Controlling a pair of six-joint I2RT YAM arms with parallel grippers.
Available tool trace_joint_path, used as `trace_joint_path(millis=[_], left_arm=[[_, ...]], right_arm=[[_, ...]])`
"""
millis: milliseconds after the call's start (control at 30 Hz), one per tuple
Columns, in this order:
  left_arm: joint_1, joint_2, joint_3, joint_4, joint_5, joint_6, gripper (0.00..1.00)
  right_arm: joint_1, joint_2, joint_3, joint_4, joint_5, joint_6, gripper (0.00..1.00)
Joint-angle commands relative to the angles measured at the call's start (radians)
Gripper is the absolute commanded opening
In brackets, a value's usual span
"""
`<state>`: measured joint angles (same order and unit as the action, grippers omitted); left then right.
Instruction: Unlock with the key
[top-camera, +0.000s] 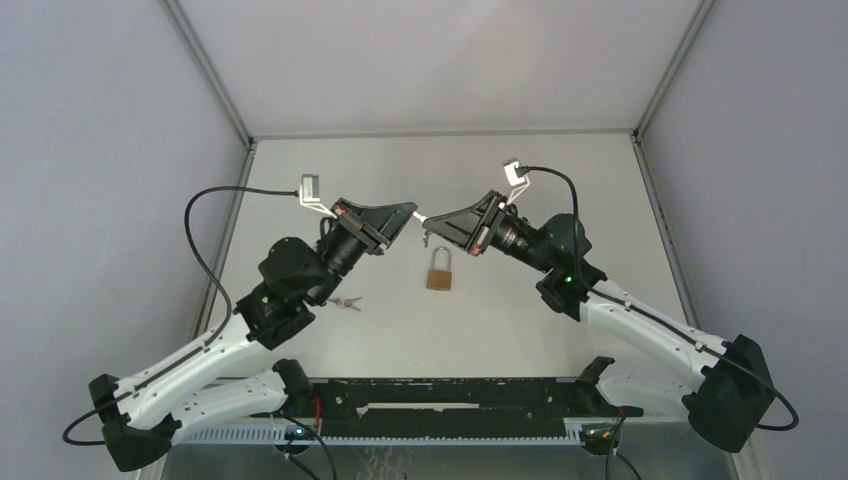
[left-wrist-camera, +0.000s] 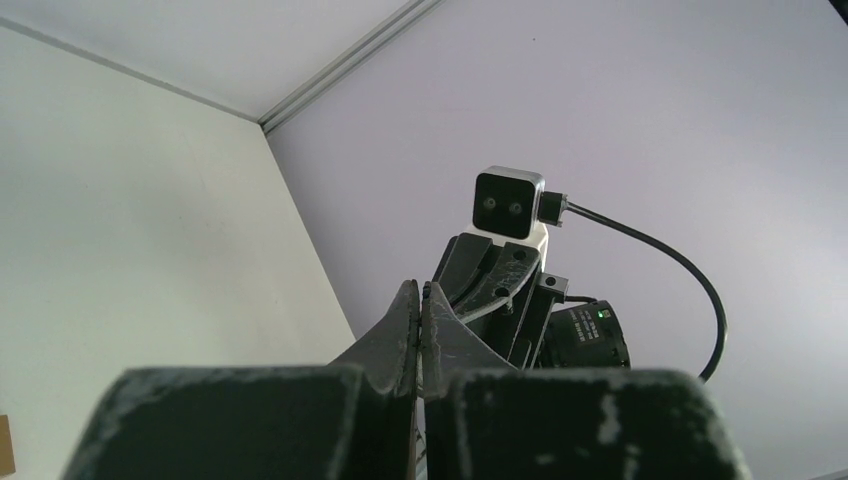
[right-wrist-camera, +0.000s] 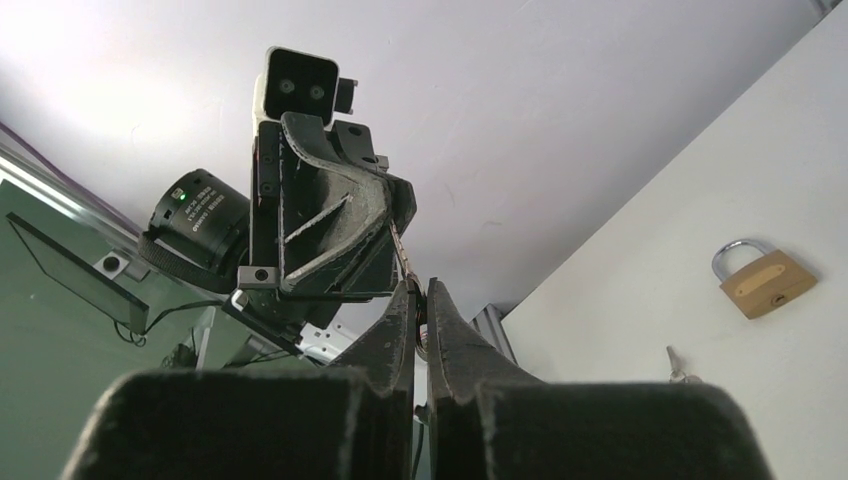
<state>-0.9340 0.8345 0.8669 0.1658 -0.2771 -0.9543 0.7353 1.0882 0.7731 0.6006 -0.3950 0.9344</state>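
Note:
A brass padlock lies flat on the white table, shackle pointing away from the arm bases. Above and behind it my two grippers meet tip to tip in the air. A thin silver key bridges them. My left gripper is shut on one end. My right gripper has its jaws pressed almost together on the other end. A second small key dangles from the key over the padlock.
A small bunch of spare keys lies on the table beside the left arm's wrist. Grey walls close in the table's left, right and back. A black rail runs along the near edge between the arm bases.

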Motion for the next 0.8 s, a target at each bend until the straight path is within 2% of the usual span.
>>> trace_joint_path(millis=[0, 200, 300, 333, 567, 667, 767], left_arm=[[-0.003, -0.037, -0.039, 0.031, -0.007, -0.023, 0.00], [-0.004, -0.052, -0.059, 0.032, -0.017, -0.027, 0.01], [-0.004, -0.054, -0.063, 0.032, -0.021, -0.023, 0.05], [-0.004, -0.056, -0.063, 0.030, -0.021, -0.018, 0.09], [0.001, -0.096, -0.036, -0.100, -0.073, 0.077, 0.65], [0.014, -0.125, -0.033, -0.189, -0.095, 0.132, 0.78], [0.027, -0.134, -0.025, -0.299, -0.103, 0.213, 0.80]], right_arm=[[-0.006, -0.014, 0.048, -0.008, 0.045, 0.014, 0.00], [-0.019, -0.019, 0.048, -0.043, 0.049, 0.008, 0.00], [-0.019, -0.021, 0.048, -0.060, 0.037, -0.007, 0.00], [-0.018, -0.022, 0.048, -0.073, 0.032, -0.017, 0.00], [-0.023, -0.086, 0.046, -0.307, 0.063, -0.128, 0.00], [-0.046, -0.123, 0.041, -0.430, 0.074, -0.163, 0.00], [-0.096, -0.156, 0.035, -0.528, 0.049, -0.186, 0.00]])
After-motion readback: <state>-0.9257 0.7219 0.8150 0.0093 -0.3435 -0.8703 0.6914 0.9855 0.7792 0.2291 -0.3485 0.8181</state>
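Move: Both closed grippers meet high over the table at the key: its blade sticks about 2 cm left from the right fingertips, its tip at the left fingertips, roughly 1 cm to their right and 1 cm back. The near padlock lies 6 cm ahead and 4 cm right of the left hand, nearly 40 below; from the right hand, 6 ahead, 2 right, 36 down. The spare keys lie some 20 cm left and 2 back of the left hand, the other padlock 23 left and 10 ahead. The left hand eases down with its fingers shut, then opens them wide to let go of the key tip and draws off left and down, about 3 cm each way, away from the right gripper. The right hand keeps its pinch on the key and sinks some 5 cm towards the near padlock, swinging about 2.5 cm to the right late on as its fingers tip down by roughly 13 degrees. ##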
